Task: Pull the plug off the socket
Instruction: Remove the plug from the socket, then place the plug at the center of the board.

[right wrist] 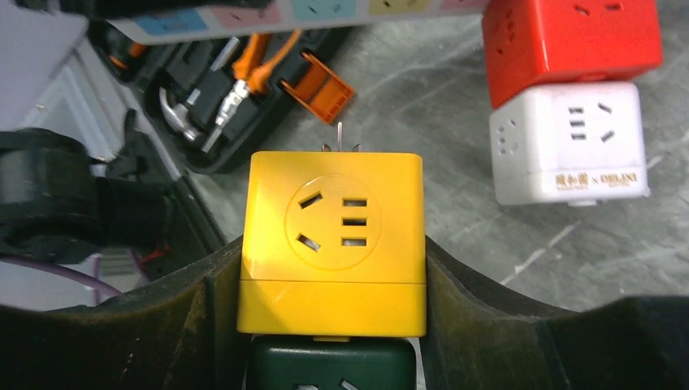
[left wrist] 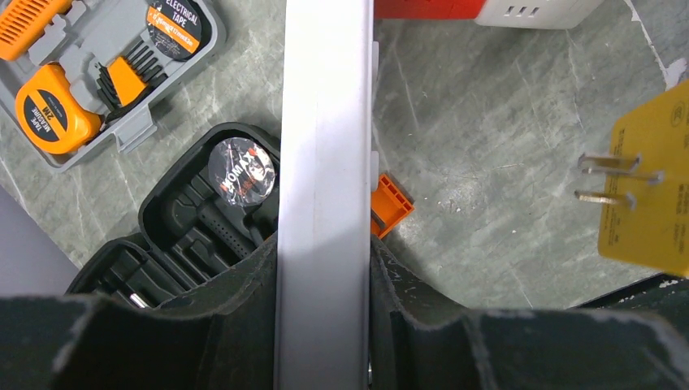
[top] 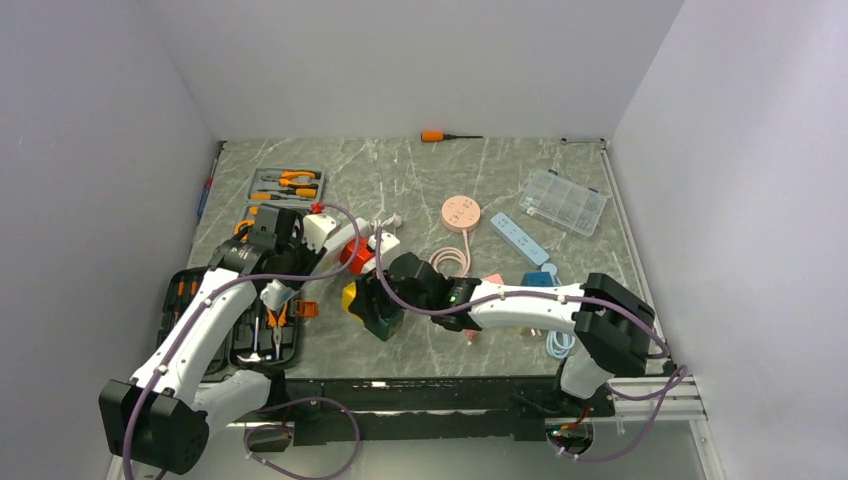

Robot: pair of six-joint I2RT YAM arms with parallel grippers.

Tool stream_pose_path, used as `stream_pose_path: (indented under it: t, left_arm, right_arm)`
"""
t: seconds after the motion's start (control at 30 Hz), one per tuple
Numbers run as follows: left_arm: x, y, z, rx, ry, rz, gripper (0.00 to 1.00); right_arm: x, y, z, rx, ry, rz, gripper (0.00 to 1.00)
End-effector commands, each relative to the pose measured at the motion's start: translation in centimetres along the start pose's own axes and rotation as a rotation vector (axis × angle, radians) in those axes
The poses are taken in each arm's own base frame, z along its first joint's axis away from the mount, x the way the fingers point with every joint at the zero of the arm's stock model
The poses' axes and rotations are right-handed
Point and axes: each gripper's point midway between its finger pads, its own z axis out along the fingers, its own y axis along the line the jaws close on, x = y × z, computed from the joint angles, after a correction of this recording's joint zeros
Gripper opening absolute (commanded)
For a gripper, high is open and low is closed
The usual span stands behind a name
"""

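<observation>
The socket, a long white power strip point(left wrist: 325, 122), is clamped between the fingers of my left gripper point(left wrist: 325, 244) and held above the table. It shows in the top view point(top: 322, 232) and at the top of the right wrist view point(right wrist: 309, 12), with coloured outlets. My right gripper point(right wrist: 333, 244) is shut on the plug, a yellow cube adapter point(right wrist: 333, 219) with a green cube point(right wrist: 329, 361) stuck behind it. The plug's metal prongs point(left wrist: 609, 179) are bare and clear of the strip. In the top view the yellow cube point(top: 350, 297) is just below the strip.
A red cube point(right wrist: 569, 45) with a white cube point(right wrist: 569, 142) stuck on it is plugged into the strip. An open black tool case point(top: 225, 320) and a grey tool kit point(top: 285, 185) are at the left. A pink disc point(top: 461, 212), a light-blue strip point(top: 518, 238) and a clear organiser box point(top: 563, 200) are at the back right.
</observation>
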Motion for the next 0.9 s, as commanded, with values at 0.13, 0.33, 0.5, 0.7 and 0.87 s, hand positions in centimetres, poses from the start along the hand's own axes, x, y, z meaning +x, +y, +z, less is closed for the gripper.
stream_pose_path:
  t: [0.13, 0.33, 0.5, 0.7, 0.87]
  left_arm:
    - [-2.1, 0.4, -0.8, -0.01, -0.091, 0.02, 0.0]
    - [-2.8, 1.0, -1.4, -0.028, -0.098, 0.017, 0.0]
    - [-3.0, 1.1, -1.7, -0.035, -0.108, 0.031, 0.0]
    - [-2.8, 0.7, -2.3, -0.031, -0.149, 0.09, 0.0]
    - [-2.8, -0.1, -2.8, 0.008, -0.183, 0.119, 0.0]
  right_arm:
    - [4.0, -5.6, -2.3, 0.222, 0.021, -0.063, 0.0]
    - [5.7, -9.2, -3.7, 0.393, 0.025, -0.023, 0.0]
    - [6.6, -11.9, -4.9, 0.557, 0.024, 0.028, 0.04]
    - [5.7, -10.9, -5.7, 0.498, -0.005, 0.039, 0.8]
    - [0.4, -7.7, -6.0, 0.345, -0.094, -0.004, 0.97]
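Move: The right hand holds the yellow plug, green one joined to it; its put-down spot, bare table, lies about 12 cm to its right, 1 cm ahead and 10 cm below. The white cube sits some 8 cm ahead and 3 cm right of this hand, the red cube 13 cm straight ahead, both 7-9 cm lower; the pink plug is 7 cm ahead and 23 cm right. From the left hand the spot is about 10 cm back, 22 cm right and 11 cm down. Still gripping the yellow plug with the green one on it, the right hand carries them right and down, away from the strip, about 12 cm across and 10 cm down, dipping the fingers and turning some 20 degrees clockwise. It then opens, lets go on the table and starts rising, about 2.5 cm. The left hand keeps its hold on the strip. ##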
